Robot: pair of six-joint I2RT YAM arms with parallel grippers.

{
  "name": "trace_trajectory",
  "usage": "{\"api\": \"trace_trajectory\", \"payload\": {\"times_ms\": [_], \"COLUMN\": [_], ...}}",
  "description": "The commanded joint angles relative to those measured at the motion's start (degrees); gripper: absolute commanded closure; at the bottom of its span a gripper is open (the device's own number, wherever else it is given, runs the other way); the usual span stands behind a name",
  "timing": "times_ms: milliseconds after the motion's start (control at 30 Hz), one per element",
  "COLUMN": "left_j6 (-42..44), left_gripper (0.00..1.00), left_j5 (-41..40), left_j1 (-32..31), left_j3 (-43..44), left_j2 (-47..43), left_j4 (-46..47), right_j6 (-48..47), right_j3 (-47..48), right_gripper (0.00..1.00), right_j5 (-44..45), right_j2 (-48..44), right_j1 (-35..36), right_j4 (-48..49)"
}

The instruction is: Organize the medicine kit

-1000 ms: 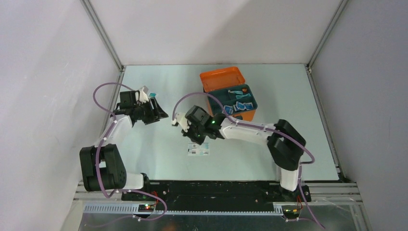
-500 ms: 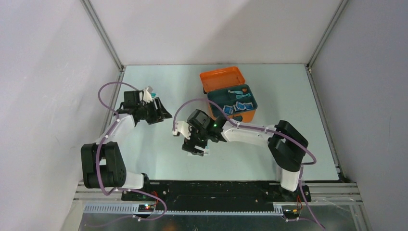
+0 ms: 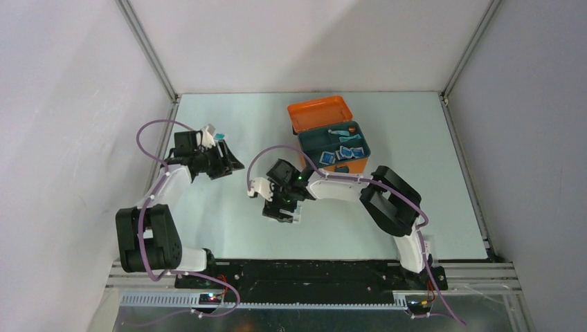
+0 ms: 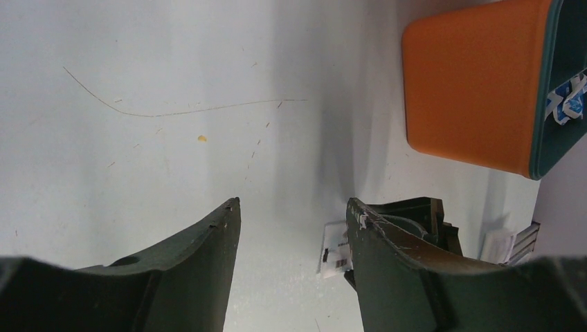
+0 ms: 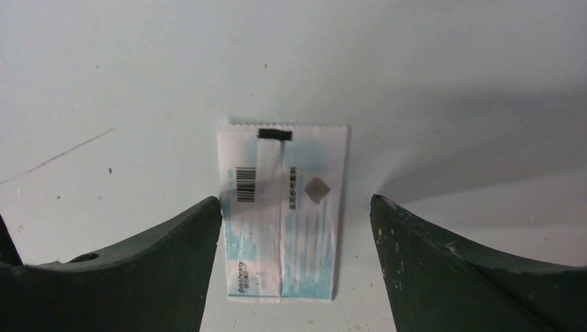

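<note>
The orange medicine kit (image 3: 349,164) stands open at the table's back right, its lid (image 3: 320,113) tipped back and blue packets in a dark teal tray (image 3: 333,143) inside. In the left wrist view the medicine kit (image 4: 471,90) is at the upper right. A white and blue sachet (image 5: 284,207) lies flat on the table. My right gripper (image 5: 296,204) is open and low over it, one finger on each side. From above, the right gripper (image 3: 280,211) covers most of the sachet (image 3: 297,216). My left gripper (image 3: 232,161) hangs open and empty at the left, its fingers (image 4: 208,242) wide apart.
The left wrist view shows the sachet (image 4: 337,247) and my right gripper's dark body (image 4: 415,211) just past my left gripper's right-hand finger. Grey walls with metal corner rails (image 3: 149,52) enclose the table. A thin scratch (image 4: 173,111) marks the surface.
The right gripper went from shut to open and came down over the sachet. The right arm's elbow folded inwards. The left arm barely shifted.
</note>
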Motion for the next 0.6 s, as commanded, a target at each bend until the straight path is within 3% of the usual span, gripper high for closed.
{"api": "trace_trajectory", "payload": {"times_ms": [0, 133, 267, 467, 567], "left_j6": [-0.91, -0.85, -1.58, -2.55, -1.70], "left_gripper": [0.38, 0.37, 0.37, 0.36, 0.36], "left_j5": [0.81, 1.13, 2.18, 4.87, 7.79], "left_j1": [0.36, 0.37, 0.32, -1.08, -4.76], "left_j3": [-0.53, -1.28, -1.93, -2.36, -2.13], "left_j2": [-2.10, -2.08, -0.38, 4.91, 6.70], "left_j4": [1.53, 1.86, 2.45, 3.97, 5.18], "right_j6": [-0.55, -0.18, 0.21, 0.92, 1.72], "right_j3": [3.00, 4.57, 4.54, 4.58, 4.27], "right_gripper": [0.23, 0.44, 0.53, 0.56, 0.55], "right_j5": [1.83, 0.64, 0.35, 1.30, 1.21], "right_j2": [4.43, 5.66, 3.72, 0.17, -1.70], "right_j1": [0.10, -0.14, -0.23, -0.52, -0.61], "right_j4": [-3.00, -5.51, -5.90, -5.02, -4.48]}}
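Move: The gauze packet lies flat beneath my open right fingers, about 1 cm back, level sideways and 2 cm below the hand point. From that hand the open medicine kit stands some 19 cm ahead and 15 cm to the right, its middle around 4 cm higher. From my left hand the packet is roughly 10 cm back, 17 cm to the right and 10 cm down. I close my right fingers to about half their opening on the gauze packet, pinching it from its near and far long sides, while the hand slips about 1 cm left and slightly forward, low over the table. My still-open left hand sinks about 3 cm and edges right towards the packet, tipping slightly downward. ##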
